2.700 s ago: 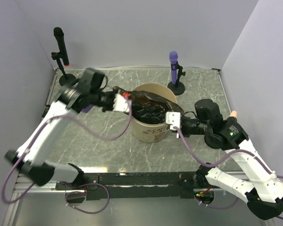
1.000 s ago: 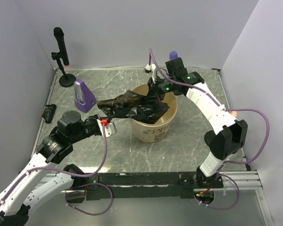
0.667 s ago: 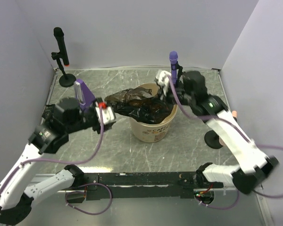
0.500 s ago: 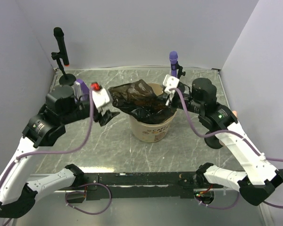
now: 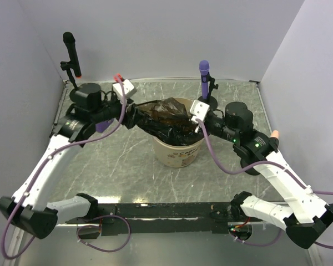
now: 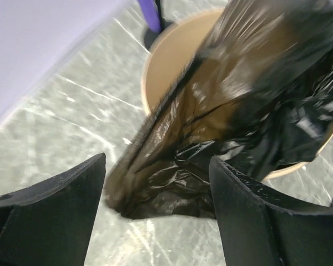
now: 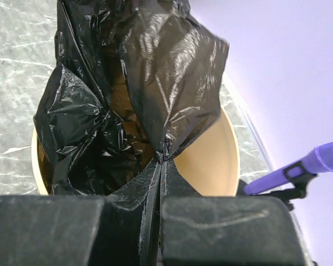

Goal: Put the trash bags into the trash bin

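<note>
The tan trash bin [image 5: 177,156] stands mid-table. A glossy black trash bag [image 5: 167,117] lies crumpled over its mouth, and the bag's left end hangs outside the rim. My left gripper [image 5: 127,114] is at that left end. In the left wrist view it [image 6: 158,160] stands open, with the bag's [image 6: 211,138] corner ahead of its fingers [image 6: 55,205] and untouched, high above the table. My right gripper [image 5: 202,125] is over the bin's right rim. In its own view it [image 7: 163,160] is shut on a pinched fold of the bag [image 7: 155,83] above the pale inside of the bin [image 7: 211,160].
A black microphone on a stand [image 5: 70,52] is at the back left. A purple microphone on a stand [image 5: 204,75] is just behind the bin and shows in the right wrist view [image 7: 316,160]. A purple object [image 5: 102,125] is partly hidden under the left arm. Walls close three sides.
My left gripper has opened and let go of the bag's left end, and has swung up toward the back left. The right arm has moved up at the bin's right side, still pinching the bag.
</note>
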Robot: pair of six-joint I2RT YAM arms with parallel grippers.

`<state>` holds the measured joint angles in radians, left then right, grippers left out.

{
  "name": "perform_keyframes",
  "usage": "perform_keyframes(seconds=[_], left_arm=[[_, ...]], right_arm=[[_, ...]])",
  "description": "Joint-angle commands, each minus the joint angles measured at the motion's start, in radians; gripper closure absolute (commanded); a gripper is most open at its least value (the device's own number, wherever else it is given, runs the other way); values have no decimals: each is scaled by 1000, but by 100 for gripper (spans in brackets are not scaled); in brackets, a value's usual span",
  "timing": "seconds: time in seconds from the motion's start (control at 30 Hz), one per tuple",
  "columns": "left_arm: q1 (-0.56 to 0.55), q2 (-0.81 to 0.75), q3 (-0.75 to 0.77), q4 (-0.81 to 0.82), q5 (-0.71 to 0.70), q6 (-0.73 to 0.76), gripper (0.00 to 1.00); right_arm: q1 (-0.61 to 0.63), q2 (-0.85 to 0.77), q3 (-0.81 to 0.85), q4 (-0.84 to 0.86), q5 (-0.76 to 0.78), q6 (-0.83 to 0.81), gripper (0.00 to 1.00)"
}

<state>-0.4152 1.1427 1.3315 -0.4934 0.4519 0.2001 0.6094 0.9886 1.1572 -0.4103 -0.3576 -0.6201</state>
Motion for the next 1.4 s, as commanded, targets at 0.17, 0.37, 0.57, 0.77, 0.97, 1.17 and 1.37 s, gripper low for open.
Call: perform_keyframes(seconds=[0.17, 0.37, 0.57, 0.77, 0.97, 1.17, 1.37], left_arm=[[18, 158, 40, 107, 289, -59, 44], [39, 173, 14, 231, 314, -194, 79], [39, 178, 17, 231, 329, -144, 99], [26, 135, 18, 217, 281, 79, 99], [-54, 89, 14, 194, 200, 344, 99], [-106, 60, 37, 185, 145, 452, 99], [-119, 5, 0, 265, 78, 467, 99]], right_arm=[[12, -39, 13, 12, 78, -59, 100], [12, -70, -13, -88, 127, -40, 100], [-19, -85, 65, -268, 60, 100, 41], [-218, 59, 336, -376, -279, 207, 6], [-250, 194, 456, -318, -461, 152, 2], [-249, 341, 521, -297, -632, 190, 2], [-247, 384, 499, -202, -670, 215, 3]])
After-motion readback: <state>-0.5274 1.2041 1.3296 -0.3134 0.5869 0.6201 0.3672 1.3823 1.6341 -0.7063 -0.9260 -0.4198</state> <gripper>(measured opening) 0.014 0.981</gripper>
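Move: Over the bin, the black trash bag has its middle about 16 cm to the left hand's right, 2 cm back and 7 cm lower; the bin's middle is some 21 cm right, 2 cm ahead and 24 cm down. From the right hand, already pinching the bag's right side, the bag's middle lies about 12 cm left, 2 cm ahead, 6 cm below; the bin's middle 7 cm left, 6 cm ahead, 23 cm below; the purple microphone 20 cm ahead, 5 cm right, 18 cm below. Dipping and reaching right about 5 cm with open fingers, the left hand shuts on the bag's left edge, then keeps its pinch while rising some 7 cm, swinging clockwise and tipping its fingers up. The right hand opens and lets go, backs off to the right and slightly down, lifts clear, then swings left and forward while sinking, tipping down some 25 degrees, fingers wide about the bag's edge. ##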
